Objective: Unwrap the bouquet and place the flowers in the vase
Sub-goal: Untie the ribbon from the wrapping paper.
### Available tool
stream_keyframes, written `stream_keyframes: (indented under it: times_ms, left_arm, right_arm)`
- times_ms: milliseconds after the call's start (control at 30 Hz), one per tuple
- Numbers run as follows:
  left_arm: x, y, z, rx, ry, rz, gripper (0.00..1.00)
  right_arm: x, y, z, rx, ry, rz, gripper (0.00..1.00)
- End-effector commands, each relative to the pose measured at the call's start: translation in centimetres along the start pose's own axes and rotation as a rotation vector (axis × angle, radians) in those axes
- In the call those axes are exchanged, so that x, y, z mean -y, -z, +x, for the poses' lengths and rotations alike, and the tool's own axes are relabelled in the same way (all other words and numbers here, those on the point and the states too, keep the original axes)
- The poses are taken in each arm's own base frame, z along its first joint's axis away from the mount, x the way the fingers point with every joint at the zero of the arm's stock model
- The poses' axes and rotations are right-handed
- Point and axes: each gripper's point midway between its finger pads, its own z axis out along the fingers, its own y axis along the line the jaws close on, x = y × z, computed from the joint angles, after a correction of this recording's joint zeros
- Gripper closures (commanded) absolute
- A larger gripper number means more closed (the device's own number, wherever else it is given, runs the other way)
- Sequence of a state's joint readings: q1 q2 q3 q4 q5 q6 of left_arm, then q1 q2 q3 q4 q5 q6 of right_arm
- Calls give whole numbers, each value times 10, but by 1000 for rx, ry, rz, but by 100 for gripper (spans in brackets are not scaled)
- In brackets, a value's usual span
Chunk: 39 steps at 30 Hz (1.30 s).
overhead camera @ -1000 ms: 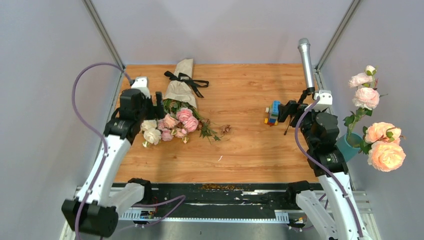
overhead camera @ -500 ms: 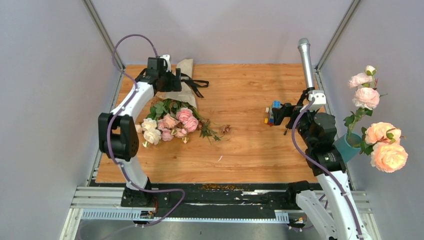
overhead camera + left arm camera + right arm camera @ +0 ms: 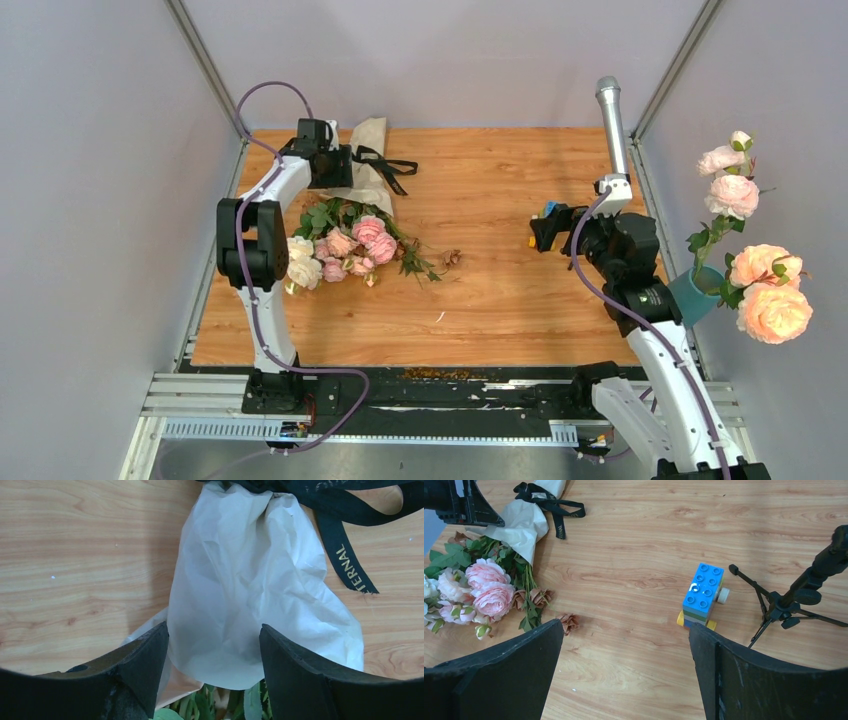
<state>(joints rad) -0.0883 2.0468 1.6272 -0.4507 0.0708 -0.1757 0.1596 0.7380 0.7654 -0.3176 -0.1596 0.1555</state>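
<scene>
The bouquet (image 3: 357, 205) lies at the table's far left. Its tan paper wrap (image 3: 250, 595) is tied with a black ribbon (image 3: 345, 562). The flowers (image 3: 340, 245), small pink and cream roses, spill toward me; in the right wrist view the flowers (image 3: 486, 587) lie at the left. My left gripper (image 3: 212, 632) is open over the wrap's wide end, a finger on each side of the paper (image 3: 370, 180). My right gripper (image 3: 625, 626) hangs open above bare wood at mid-right with nothing in it. The teal vase (image 3: 697, 292) stands at the right edge, partly behind the right arm.
Large peach roses (image 3: 770, 295) and pink blooms (image 3: 730, 190) stand in the vase. A silver microphone (image 3: 612, 125) rises from a black tripod (image 3: 784, 602). A toy block stack (image 3: 703, 595) sits just ahead of the right gripper. A dried brown bloom (image 3: 569, 622) lies loose.
My left arm has swung from beside the flower heads to the wide paper end, and its jaws have narrowed a little. The right gripper has drifted left over the block stack.
</scene>
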Motion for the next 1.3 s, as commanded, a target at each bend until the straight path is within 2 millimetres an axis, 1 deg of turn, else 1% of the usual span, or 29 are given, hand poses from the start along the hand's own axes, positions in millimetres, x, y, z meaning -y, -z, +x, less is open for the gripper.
stream_keyframes:
  times_ms: [0, 100, 200, 233, 367, 500, 600, 667, 733, 833, 867, 900, 967, 1067, 1133, 1200, 1267]
  left_arm:
    - [0, 3, -19, 42, 5, 21, 27]
    - [0, 0, -17, 41, 9, 36, 34]
    - [2, -5, -11, 21, 27, 66, 43]
    - [2, -7, -10, 16, 35, 74, 45]
    - [4, -11, -3, 7, 50, 89, 45]
    - [7, -12, 5, 3, 68, 110, 50]
    - [8, -13, 9, -7, 71, 118, 62]
    - [10, -13, 12, -12, 75, 125, 71]
    - [11, -14, 16, -20, 87, 133, 82]
    - [15, -11, 17, -17, 115, 149, 95]
    - [16, -10, 20, -21, 129, 152, 99]
    - [18, -8, 19, -13, 141, 156, 100]
    - [17, -6, 25, -12, 177, 149, 100]
    - [7, 0, 34, 8, 238, 71, 100]
    - [6, 5, 40, 23, 267, 53, 100]
    - [7, 12, 43, 42, 294, 45, 100]
    - [13, 20, 46, 59, 311, 50, 100]
  right_arm:
    - [-11, -4, -11, 34, 10, -61, 2]
    - [-11, -5, -10, 28, 10, -66, 2]
    - [-12, -5, -9, 27, 11, -68, 2]
    - [-11, -5, -9, 25, 10, -67, 2]
    - [-13, -6, -8, 22, 10, -76, 2]
    - [-13, -7, -7, 15, 9, -79, 2]
    - [-14, -8, -6, 12, 8, -84, 2]
    - [-14, -8, -6, 12, 9, -85, 2]
    - [-13, -8, -5, 11, 9, -83, 2]
    - [-14, -8, -5, 11, 9, -84, 2]
    - [-13, -8, -5, 11, 8, -83, 2]
    - [-13, -8, -5, 10, 7, -83, 2]
    - [-13, -8, -5, 10, 6, -83, 2]
    - [-12, -7, -4, 10, 5, -75, 2]
    - [-10, -6, -6, 15, 6, -62, 1]
    - [-10, -5, -7, 19, 5, -59, 1]
    - [-10, -3, -7, 22, 5, -61, 0]
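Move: The left gripper hangs part open over the loose skirt of the wrapping paper, whose middle is about 1 cm ahead, 3 cm to its right and 4 cm down. The ribbon knot sits some 9 cm ahead and 6 cm right, and the pink and white flowers about 11 cm back and 2 cm right, both roughly 5 cm lower than the gripper. From the right hand that paper skirt lies some 22 cm ahead, 38 cm left and 20 cm down. Bring the left gripper down about 2.5 cm onto the wrapping paper between ribbon and flowers, closing the fingers fully as it sinks so the tips pinch a fold, and let the hand's left side dip some 10 degrees. Then keep the pinch and drag the paper back towards the robot by about 3.5 cm, turning slightly counter-clockwise. ##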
